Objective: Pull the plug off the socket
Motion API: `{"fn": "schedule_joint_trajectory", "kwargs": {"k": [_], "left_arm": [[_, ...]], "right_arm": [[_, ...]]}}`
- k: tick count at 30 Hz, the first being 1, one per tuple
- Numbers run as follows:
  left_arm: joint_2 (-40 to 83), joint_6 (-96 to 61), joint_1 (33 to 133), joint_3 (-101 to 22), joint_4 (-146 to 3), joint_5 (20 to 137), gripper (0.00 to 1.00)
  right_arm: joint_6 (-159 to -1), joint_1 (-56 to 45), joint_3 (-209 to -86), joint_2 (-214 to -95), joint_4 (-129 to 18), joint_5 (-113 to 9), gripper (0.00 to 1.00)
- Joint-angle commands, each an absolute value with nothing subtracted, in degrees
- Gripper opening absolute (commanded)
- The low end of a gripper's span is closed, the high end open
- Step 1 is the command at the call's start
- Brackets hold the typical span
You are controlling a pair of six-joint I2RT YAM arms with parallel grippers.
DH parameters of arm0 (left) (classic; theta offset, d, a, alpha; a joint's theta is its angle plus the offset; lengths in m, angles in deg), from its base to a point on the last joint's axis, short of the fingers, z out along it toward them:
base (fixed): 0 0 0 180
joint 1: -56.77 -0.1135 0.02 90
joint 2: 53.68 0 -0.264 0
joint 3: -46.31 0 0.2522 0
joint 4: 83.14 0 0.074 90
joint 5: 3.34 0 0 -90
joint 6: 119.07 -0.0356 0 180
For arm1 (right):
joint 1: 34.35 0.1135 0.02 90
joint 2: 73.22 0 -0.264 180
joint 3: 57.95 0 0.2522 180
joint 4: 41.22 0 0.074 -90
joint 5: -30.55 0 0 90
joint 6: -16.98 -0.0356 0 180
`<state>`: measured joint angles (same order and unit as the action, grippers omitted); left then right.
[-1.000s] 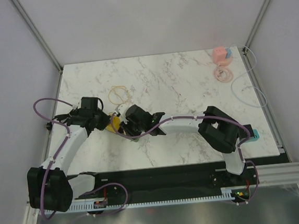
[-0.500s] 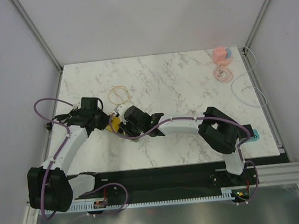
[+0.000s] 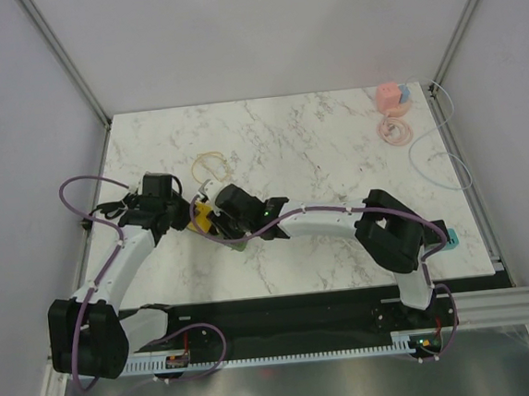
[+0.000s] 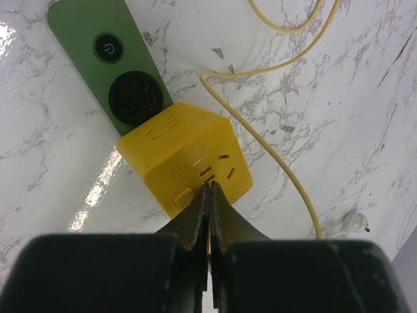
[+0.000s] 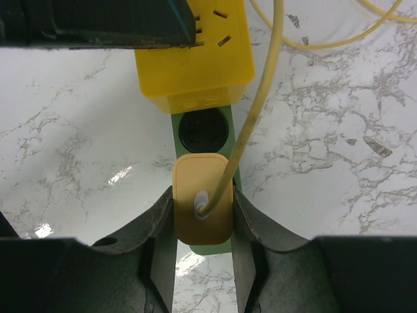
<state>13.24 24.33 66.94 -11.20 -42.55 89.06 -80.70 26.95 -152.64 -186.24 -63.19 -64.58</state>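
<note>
A green power strip (image 5: 229, 140) lies on the marble table, with a yellow cube adapter (image 5: 195, 62) plugged into it. A flat yellow plug (image 5: 201, 207) with a yellow cord (image 5: 257, 111) is held just above the strip's near end. My right gripper (image 5: 201, 212) is shut on this plug, one finger on each side. My left gripper (image 4: 210, 189) is shut, its tips resting on the top of the yellow cube (image 4: 186, 156). The strip (image 4: 98, 59) shows a power button and an empty round socket. In the top view both grippers meet at the cube (image 3: 201, 217).
The yellow cord loops on the table behind the strip (image 3: 211, 166) and ends in a small white connector (image 4: 355, 223). A pink object (image 3: 391, 97) and a pink coil (image 3: 394, 131) sit at the far right corner. A white cable (image 3: 437, 160) hangs at the right edge.
The right gripper and the yellow plug have risen slightly. Both grips look unchanged.
</note>
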Motion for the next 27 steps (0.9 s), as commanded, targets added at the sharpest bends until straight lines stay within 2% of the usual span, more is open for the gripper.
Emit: {"fn": "schedule_joint_trajectory", "kwargs": {"k": [1,5,7,8,11,17,27], "left_arm": [[13.48,21.12,66.70,-9.19,-39.06,88.52,0.02],[10.23,20.06,66.70,-10.86,-38.97,86.93,0.09],[8.21,19.79,66.61,-12.09,-38.71,86.93,0.21],[6.20,19.79,66.61,-12.45,-38.62,86.93,0.30],[1.98,19.62,66.61,-13.41,-38.01,85.52,0.43],[-3.84,18.39,66.61,-15.61,-35.37,84.82,0.48],[-11.14,16.54,66.61,-16.85,-33.61,80.51,0.50]], "right_arm": [[-80.75,27.09,-155.21,-181.42,-61.48,-67.10,0.00],[-80.67,26.22,-154.68,-178.70,-62.01,-67.10,0.00],[-80.49,24.99,-154.68,-176.68,-62.71,-66.31,0.00],[-80.40,24.46,-154.86,-176.06,-62.89,-65.96,0.00],[-79.53,22.61,-155.91,-173.60,-63.77,-65.34,0.00],[-76.28,19.89,-161.18,-170.70,-65.35,-64.64,0.00],[-73.72,10.49,-178.29,-173.77,-68.34,-64.73,0.00]]}}
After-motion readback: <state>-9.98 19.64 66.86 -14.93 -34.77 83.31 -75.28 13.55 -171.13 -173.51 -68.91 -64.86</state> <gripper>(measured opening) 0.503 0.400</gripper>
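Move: The right fingers already grip the beige plug, which seems just raised from its socket; that outermost socket lies roughly 4 cm straight below. The yellow adapter sits some 4 cm ahead of the right hand, 7 cm to its left and about 1 cm lower. For the left hand, its shut fingertips on the adapter's top, the plug is about 4 cm back, 8 cm right and 1 cm lower. Right hand lifts the gripped plug some 24 cm up, then forward; left opens and rises off the yellow adapter. ##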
